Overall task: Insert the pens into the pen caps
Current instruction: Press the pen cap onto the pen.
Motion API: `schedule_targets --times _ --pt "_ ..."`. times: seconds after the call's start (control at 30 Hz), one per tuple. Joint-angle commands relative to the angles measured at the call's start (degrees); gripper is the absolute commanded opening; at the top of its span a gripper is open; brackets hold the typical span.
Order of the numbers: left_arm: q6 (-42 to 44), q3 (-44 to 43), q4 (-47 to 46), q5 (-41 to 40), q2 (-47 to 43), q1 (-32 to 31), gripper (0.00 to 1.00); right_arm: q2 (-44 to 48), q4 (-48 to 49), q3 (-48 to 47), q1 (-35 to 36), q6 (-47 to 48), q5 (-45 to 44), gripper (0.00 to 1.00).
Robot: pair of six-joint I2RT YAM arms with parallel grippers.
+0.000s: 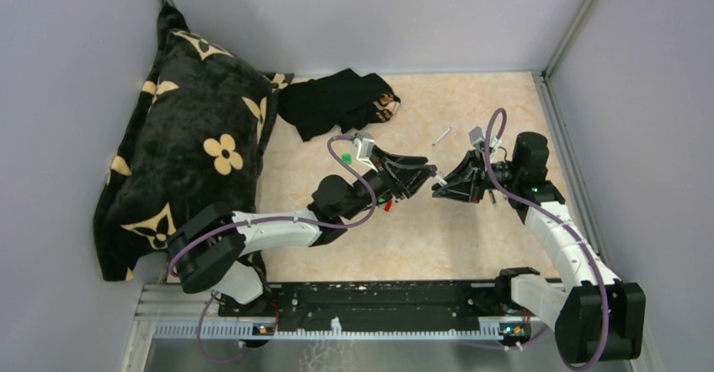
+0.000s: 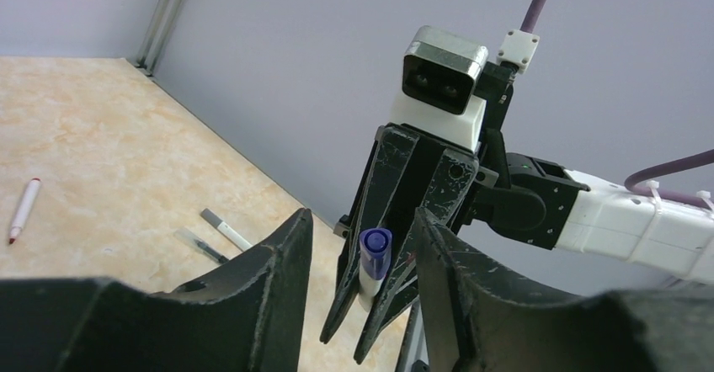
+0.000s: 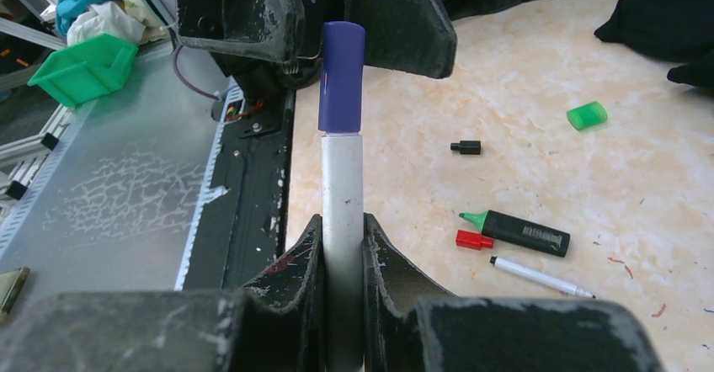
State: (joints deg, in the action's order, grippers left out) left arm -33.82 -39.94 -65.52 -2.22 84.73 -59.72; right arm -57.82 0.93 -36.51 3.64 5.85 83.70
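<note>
My right gripper (image 3: 342, 220) is shut on a white-barrelled pen (image 3: 342, 195) that points toward the left arm. A purple pen cap (image 3: 341, 77) sits on the pen's far end. My left gripper (image 2: 362, 216) is open. Its fingers (image 3: 396, 18) stand on either side of the purple cap (image 2: 375, 250) with a gap on each side. The two grippers, left (image 1: 428, 172) and right (image 1: 439, 188), meet above mid-table. On the table lie a green cap (image 3: 587, 115), a small black cap (image 3: 466, 146), a red cap (image 3: 473, 240), a black marker with a green tip (image 3: 522, 231) and a thin white pen (image 3: 539, 277).
More pens lie apart: a red-tipped one (image 2: 23, 210), a grey-capped one (image 2: 226, 229) and a dark thin one (image 2: 200, 244). A black flowered pillow (image 1: 189, 162) fills the left side. A black cloth (image 1: 341, 101) lies at the back. A green bin (image 3: 84, 69) stands beyond the mounting rail (image 1: 362, 300).
</note>
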Motion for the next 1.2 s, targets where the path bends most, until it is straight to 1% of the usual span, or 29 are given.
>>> schedule_targets --times 0.0,0.13,0.17,0.3,0.37,0.4,0.47,0.5,0.6,0.7,0.77,0.83,0.9,1.03,1.1,1.17 --pt "-0.75 -2.10 -2.50 1.85 1.09 0.23 0.50 -0.08 2.74 -0.67 0.39 -0.11 0.54 0.00" --pt "-1.26 -2.12 -2.43 1.93 1.48 0.27 0.37 -0.10 2.93 -0.67 0.35 -0.35 0.51 0.00" --pt "-1.37 -2.12 -2.31 3.43 1.49 0.24 0.35 -0.09 2.98 -0.67 0.38 -0.45 0.52 0.00" --pt "-1.92 -1.60 -2.25 4.36 1.71 0.21 0.28 -0.18 3.69 -0.67 0.38 -1.32 0.38 0.00" --pt "-2.00 -1.41 -2.54 5.07 2.03 0.25 0.23 -0.18 4.48 -0.58 0.38 -2.25 0.21 0.00" --pt "-2.11 -1.21 -2.90 5.49 2.31 0.23 0.19 -0.18 4.82 -0.50 0.40 -2.73 0.07 0.00" --pt "-2.30 -0.62 -3.83 6.57 2.88 0.22 0.03 -0.23 5.84 -0.44 0.35 -3.87 -0.45 0.00" --pt "-2.63 -0.25 -4.66 7.26 3.27 0.27 0.00 -0.26 6.14 -0.41 0.35 -4.33 -0.56 0.00" --pt "-4.35 0.83 -8.03 9.44 5.16 0.24 0.00 -0.18 6.94 -0.57 0.40 -5.37 -1.22 0.00" --pt "-7.67 1.55 -9.39 11.21 7.82 0.06 0.00 -0.10 6.88 -1.24 0.61 -5.41 -2.96 0.00" --pt "-9.38 2.06 -10.03 11.10 9.50 -0.75 0.00 -0.01 5.22 -2.50 0.79 -5.14 -6.04 0.00" --pt "-10.92 2.59 -9.71 9.34 11.01 -2.49 0.00 -0.22 2.41 -4.19 1.15 -3.28 -10.30 0.00" --pt "-13.61 2.92 -9.33 8.09 12.69 -3.97 0.00 -0.50 2.16 -5.43 1.23 -3.37 -13.45 0.00" --pt "-21.66 2.64 -11.63 11.82 17.45 -4.92 0.00 -1.35 0.68 -8.33 1.46 -2.72 -18.50 0.00" --pt "-22.94 3.46 -11.98 12.78 17.83 -5.20 0.00 -1.98 0.52 -9.61 1.46 -3.05 -18.80 0.00" --pt "-23.13 4.63 -12.24 14.04 17.44 -5.23 0.00 -2.80 3.61 -10.10 1.42 -8.44 -14.46 0.00"
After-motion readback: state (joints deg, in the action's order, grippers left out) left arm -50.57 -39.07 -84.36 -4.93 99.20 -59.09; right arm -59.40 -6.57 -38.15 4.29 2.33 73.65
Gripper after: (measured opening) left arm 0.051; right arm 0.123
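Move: The blue pen cap sits between the left gripper's open fingers, about 2 cm to the hand's right and level with it ahead and in height; the white pen's shaft is some 3 cm right, 4 cm down and level ahead. On the table, some 27 cm below the left hand, the green highlighter lies about 12 cm ahead and 9 cm left, the red cap 5 cm nearer than the highlighter. From the right hand the blue cap is about 5 cm up, 2 cm left and 1 cm ahead. Bring the left gripper in about 1 cm to the right and slightly back while closing its fingers until they pinch the blue cap. Then press down on the cap about 3 cm, also carrying it some 2 cm forward and tilting the wrist. Keep the right gripper shut on the pen, letting it travel along roughly 2 cm forward and 2 cm down, turning some 15 degrees. ##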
